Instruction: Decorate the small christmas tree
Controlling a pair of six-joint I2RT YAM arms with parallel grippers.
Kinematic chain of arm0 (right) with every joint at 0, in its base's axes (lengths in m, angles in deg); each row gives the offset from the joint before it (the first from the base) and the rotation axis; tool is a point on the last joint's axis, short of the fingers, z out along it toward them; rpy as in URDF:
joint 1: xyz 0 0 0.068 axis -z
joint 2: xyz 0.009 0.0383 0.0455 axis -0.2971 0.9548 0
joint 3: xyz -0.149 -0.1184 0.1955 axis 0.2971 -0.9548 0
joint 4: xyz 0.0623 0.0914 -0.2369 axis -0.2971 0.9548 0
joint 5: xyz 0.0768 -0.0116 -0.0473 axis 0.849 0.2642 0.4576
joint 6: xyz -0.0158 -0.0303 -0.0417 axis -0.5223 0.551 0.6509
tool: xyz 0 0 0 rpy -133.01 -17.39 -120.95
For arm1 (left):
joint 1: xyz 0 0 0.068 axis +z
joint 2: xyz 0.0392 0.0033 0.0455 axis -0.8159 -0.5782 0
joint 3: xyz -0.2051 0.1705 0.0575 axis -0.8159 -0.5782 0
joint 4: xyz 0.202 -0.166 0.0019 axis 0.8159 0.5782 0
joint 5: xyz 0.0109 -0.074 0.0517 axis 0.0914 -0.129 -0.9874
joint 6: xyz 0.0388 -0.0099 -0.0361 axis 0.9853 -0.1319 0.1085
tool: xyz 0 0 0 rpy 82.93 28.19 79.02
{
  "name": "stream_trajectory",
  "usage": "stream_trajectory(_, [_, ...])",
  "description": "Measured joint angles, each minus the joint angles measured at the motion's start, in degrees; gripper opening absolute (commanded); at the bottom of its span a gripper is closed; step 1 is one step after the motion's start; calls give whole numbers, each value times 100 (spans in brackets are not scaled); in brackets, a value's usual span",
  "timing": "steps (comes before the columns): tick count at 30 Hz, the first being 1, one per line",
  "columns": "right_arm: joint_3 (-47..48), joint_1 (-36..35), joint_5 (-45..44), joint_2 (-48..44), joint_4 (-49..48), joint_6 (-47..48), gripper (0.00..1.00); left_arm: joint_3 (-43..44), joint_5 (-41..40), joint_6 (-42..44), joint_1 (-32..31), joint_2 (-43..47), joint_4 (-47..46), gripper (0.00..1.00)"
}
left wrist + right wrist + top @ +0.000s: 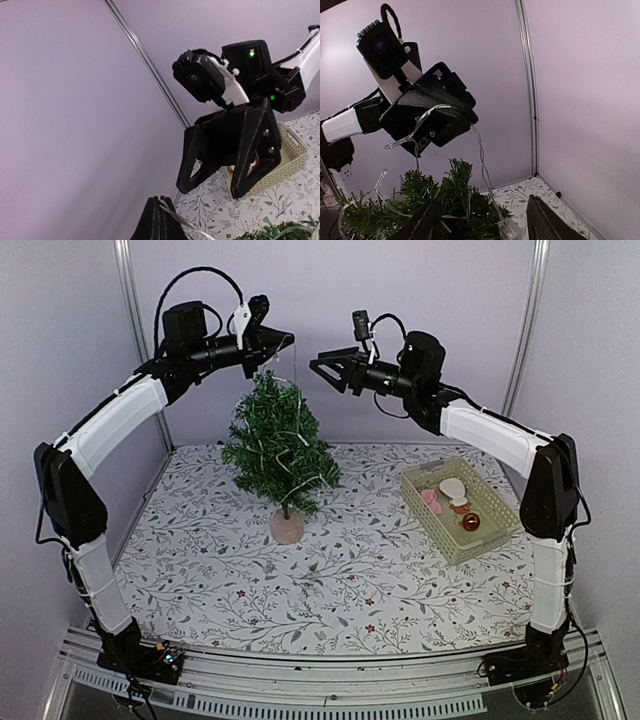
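Note:
The small christmas tree (278, 450) stands on its pale round base (287, 527) at the back left of the table, with a thin light string (295, 390) draped through its branches. My left gripper (285, 340) hangs just above the treetop, shut on that string (180, 220), which runs down from its closed tips (161, 200). My right gripper (318, 368) faces it from the right, open. In the right wrist view the string (482, 160) drops from the left gripper (465, 117) to a small clear box (510, 231) that hangs between my right fingers (427, 220), touching neither.
A yellow-green basket (503, 502) at the right of the table holds several ornaments, among them a pink one (432, 501) and a red ball (470, 523). The flowered cloth (340, 570) covers the table. Walls and a metal post (527, 90) stand close behind.

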Motion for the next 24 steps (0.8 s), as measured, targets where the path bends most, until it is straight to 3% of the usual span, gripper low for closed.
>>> stream_trajectory(10, [192, -85, 197, 455, -293, -151, 61, 0, 24, -57, -35, -2, -52, 0])
stream_trajectory(15, [273, -199, 227, 575, -363, -153, 56, 0, 44, -94, -42, -31, -120, 0])
stream_trajectory(19, [382, -271, 190, 682, -431, -142, 43, 0, 83, -153, -48, -105, -208, 0])
stream_trajectory(24, [439, -310, 33, 841, -459, -149, 11, 0, 136, -192, -52, -184, -321, 0])
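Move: From my right hand, the light-string strand hanging from my left fingers is about 5 cm left, 1 cm ahead at the height I want, some 4 cm down. My left fingertips are 6 cm left, level forward and about 4 cm up. The tree top stands roughly 10 cm left, 3 cm back and 4 cm down. From my left hand that spot on the strand is about 7 cm down and 1 cm right, straight below. I take my open right hand about 4 cm left and nearly as far down, in below my left gripper, until the hanging strand runs between its fingers. Over the last stretch I draw those fingers in from half open to about a quarter. My left hand keeps its pinch on the string and drifts barely a centimetre right. ##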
